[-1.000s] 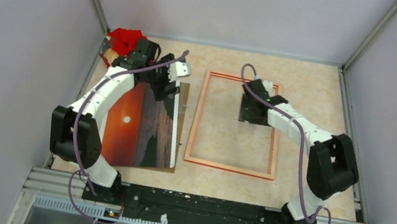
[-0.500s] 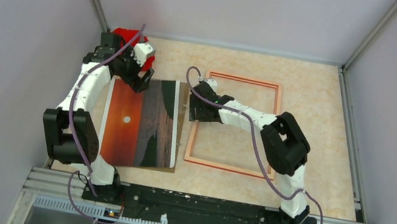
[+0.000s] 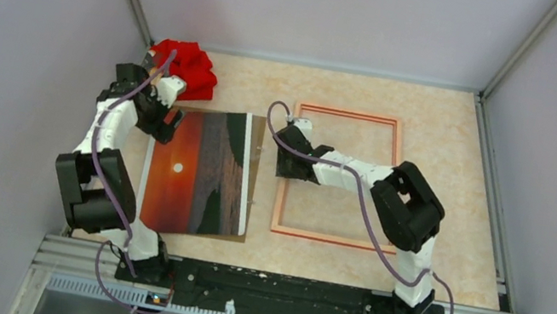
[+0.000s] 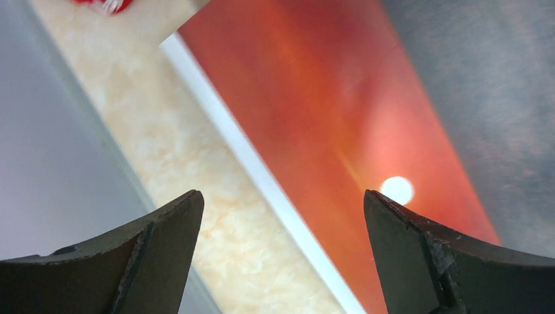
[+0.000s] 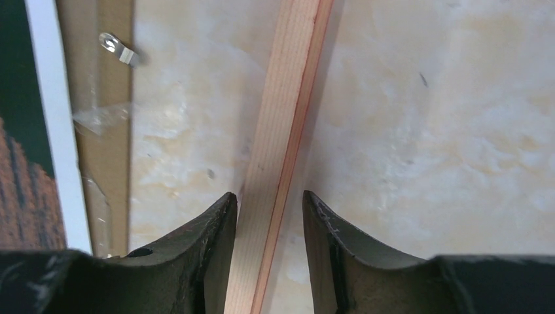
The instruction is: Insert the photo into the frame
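The photo [image 3: 199, 169], a red-orange sunset print with a white border, lies face up on the left of the table. Its orange field [image 4: 327, 98] takes up the middle of the left wrist view. My left gripper [image 3: 168, 119] hovers over the photo's upper left corner, jaws wide open across its white left border [image 4: 280, 196], holding nothing. The frame [image 3: 387, 185] lies pale wood side up to the right of the photo. My right gripper [image 3: 288, 159] stands astride its left rail [image 5: 288, 98]. The left finger [image 5: 219, 229] touches the rail, while a gap shows on the other side, midway [image 5: 268, 196].
A brown backing panel [image 3: 259, 132] lies under the photo, its edge [image 5: 114, 98] carrying a small metal clip [image 5: 121, 49]. A red cloth [image 3: 187, 67] is bunched in the back left corner. Grey walls enclose the table on three sides.
The right arm swung left from inside the frame to its left rail, narrowed its jaws round it, and the frame slid slightly right. The left arm drew back left off the photo.
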Robot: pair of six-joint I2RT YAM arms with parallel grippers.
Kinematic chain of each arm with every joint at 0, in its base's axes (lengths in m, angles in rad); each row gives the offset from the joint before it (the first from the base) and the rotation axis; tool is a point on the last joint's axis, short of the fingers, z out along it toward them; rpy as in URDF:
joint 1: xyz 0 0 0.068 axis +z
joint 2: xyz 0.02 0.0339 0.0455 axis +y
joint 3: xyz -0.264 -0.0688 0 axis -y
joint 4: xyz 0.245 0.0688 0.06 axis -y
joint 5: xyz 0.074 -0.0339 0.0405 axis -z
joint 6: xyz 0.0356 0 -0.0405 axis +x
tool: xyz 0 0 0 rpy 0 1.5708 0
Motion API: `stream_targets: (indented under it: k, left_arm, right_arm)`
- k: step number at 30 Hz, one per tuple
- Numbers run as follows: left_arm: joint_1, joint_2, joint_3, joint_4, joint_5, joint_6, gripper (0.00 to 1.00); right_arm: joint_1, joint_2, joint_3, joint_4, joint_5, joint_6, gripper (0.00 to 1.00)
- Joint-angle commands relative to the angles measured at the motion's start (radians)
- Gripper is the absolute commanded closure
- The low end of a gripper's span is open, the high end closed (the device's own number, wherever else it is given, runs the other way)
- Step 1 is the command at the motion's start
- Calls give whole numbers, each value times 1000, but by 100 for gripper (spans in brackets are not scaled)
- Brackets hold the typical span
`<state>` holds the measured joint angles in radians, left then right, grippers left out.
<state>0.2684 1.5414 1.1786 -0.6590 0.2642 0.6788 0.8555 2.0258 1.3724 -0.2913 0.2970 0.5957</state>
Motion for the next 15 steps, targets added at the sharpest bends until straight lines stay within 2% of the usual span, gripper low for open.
stream_targets:
  k: [1,4,6,11,15]
  left_arm:
    - [77,5,-15,63,-108,40,1]
    - [117,6,-47,119,-152,74,1]
    - [128,2,-68,158,-178,91,1]
    - [137,5,-126,257,-253,117,1]
    - [158,40,-157,355,-327,144,1]
  right_arm:
    - [-10,-82,-91,-10,65,9,59]
    - [-19,-97,-101,-20,64,-5,59]
    - [-21,-115,-82,-38,58,-21,54]
    - [-20,-177,26,-92,-7,-43,35]
    - [-36,-158,112,-65,-199,-65,31]
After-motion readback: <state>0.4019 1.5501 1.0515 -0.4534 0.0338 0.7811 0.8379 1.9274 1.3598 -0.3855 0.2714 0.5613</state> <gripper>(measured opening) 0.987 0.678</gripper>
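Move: The right hand is down at table height astride the left side of the frame, about halfway along it; the frame's middle lies some 16 cm to its right, level with it, and the photo's middle about 25 cm to its left and 4 cm back. The open left hand hangs roughly 11 cm above the photo, whose middle is some 8 cm to its right and 7 cm back; the red cloth lies about 21 cm ahead of it and 2 cm left. With a finger against the outer face of the frame's left side, the right hand pushes the frame about 3 cm to the right, then opens its half-closed fingers wider and rises nearly 3 cm, coming off the frame and easing back left a little. Meanwhile the left hand, fingers still wide open, sweeps some 9 cm left across the photo and out to its left edge, sinking slightly and drifting a bit back while it rolls its left side up about 15 degrees and turns counter-clockwise, touching nothing. ##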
